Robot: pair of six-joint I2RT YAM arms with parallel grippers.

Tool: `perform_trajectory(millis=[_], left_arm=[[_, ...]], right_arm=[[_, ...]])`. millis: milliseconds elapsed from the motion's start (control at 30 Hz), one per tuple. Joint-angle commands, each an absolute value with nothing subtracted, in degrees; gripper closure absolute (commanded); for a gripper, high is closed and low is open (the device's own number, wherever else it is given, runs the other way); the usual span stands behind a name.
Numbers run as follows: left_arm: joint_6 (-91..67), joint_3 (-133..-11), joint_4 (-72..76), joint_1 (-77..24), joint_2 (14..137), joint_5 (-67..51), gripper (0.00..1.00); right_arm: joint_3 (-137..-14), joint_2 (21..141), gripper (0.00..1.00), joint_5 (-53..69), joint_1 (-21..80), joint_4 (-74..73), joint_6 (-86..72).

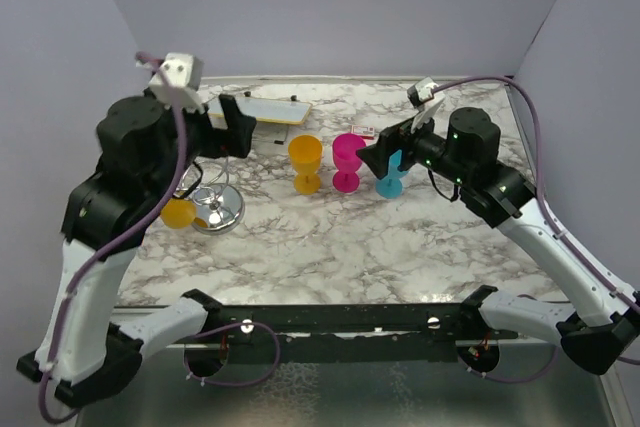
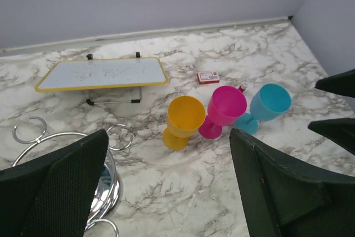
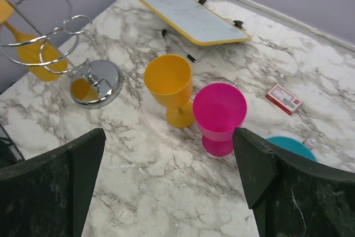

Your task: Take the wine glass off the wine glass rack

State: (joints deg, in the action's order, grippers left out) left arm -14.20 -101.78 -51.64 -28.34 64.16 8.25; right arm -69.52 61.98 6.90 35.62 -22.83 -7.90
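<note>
The chrome wine glass rack (image 1: 218, 209) stands at the left of the marble table, its domed base (image 3: 97, 81) mirror-bright and its wire arms (image 3: 44, 26) curling up. An orange wine glass (image 1: 178, 213) hangs upside down from those arms (image 3: 36, 54). My left gripper (image 1: 237, 129) hovers above and in front of the rack, open and empty; in its own view (image 2: 168, 142) the rack's base (image 2: 105, 187) shows by the left finger. Open too, my right gripper (image 1: 383, 150) hangs over the standing glasses (image 3: 169, 137) with nothing between its fingers.
Three glasses stand upright in a row mid-table: orange (image 1: 305, 162), pink (image 1: 348, 160) and cyan (image 1: 392, 179). A yellow-framed whiteboard (image 1: 268, 110) lies propped at the back, a small red box (image 2: 208, 77) to its right. Grey walls close in the table.
</note>
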Motion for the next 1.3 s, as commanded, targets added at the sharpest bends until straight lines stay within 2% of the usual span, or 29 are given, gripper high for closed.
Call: perform_trajectory(millis=[0, 167, 433, 633, 900, 1000, 1267], left_arm=[[-13.47, -94.12, -45.14, -28.12, 53.74, 6.15, 0.06], [-13.16, -89.36, -42.92, -28.13, 44.26, 10.72, 0.05], [-11.73, -89.62, -40.26, -28.13, 39.28, 16.83, 0.05], [-10.73, -89.65, -39.57, -28.13, 38.09, 17.53, 0.05], [-9.59, -89.71, -39.55, -28.12, 37.52, 17.93, 0.05], [-9.08, -90.38, -39.65, -28.11, 37.5, 18.05, 0.05], [-8.76, -91.14, -39.73, -28.15, 37.01, 18.58, 0.05]], right_arm=[[-68.06, 63.89, 0.0, 16.59, 35.42, -14.0, -9.88], [-69.33, 69.84, 0.0, 24.38, 36.69, -9.3, -14.01], [-77.9, 82.25, 0.01, 14.52, 53.32, -7.48, -15.11], [-85.75, 92.42, 0.1, 9.52, 61.15, -8.53, -19.7], [-91.18, 99.92, 0.35, 7.37, 65.22, -5.52, -21.24], [-92.44, 101.47, 0.41, 7.83, 65.36, -4.7, -21.5], [-96.58, 106.21, 0.42, 7.51, 66.04, -3.81, -22.53]])
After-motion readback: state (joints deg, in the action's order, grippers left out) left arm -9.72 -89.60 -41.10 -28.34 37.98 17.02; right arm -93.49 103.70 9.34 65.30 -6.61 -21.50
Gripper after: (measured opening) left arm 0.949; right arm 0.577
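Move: From the right hand, the wine glass rack stands about 37 cm to the left, 4 cm farther forward, its middle some 19 cm below. Its last yellow glass hangs on the rack's far left side, about 48 cm left of the hand, roughly level with it forward and 18 cm down. The standing pink glass is 11 cm ahead and 5 cm left, the standing yellow one 11 cm ahead and 15 cm left. From the left hand, the rack's middle is 5 cm ahead, 12 cm left and 31 cm below. The empty right hand sweeps some 29 cm left to the near right side of the rack, passing on the near side of the standing glasses; it draws back and sinks along the way, turns nearly 30 degrees counter-clockwise with the fingers tipping down a little, closes from wide to a bit over half open, and slows beside the rings with no touch to be made out. Meanwhile the empty left hand clears the space over the rack, going about 10 cm back and nearly as far left while rising and tilting its open fingers up. ##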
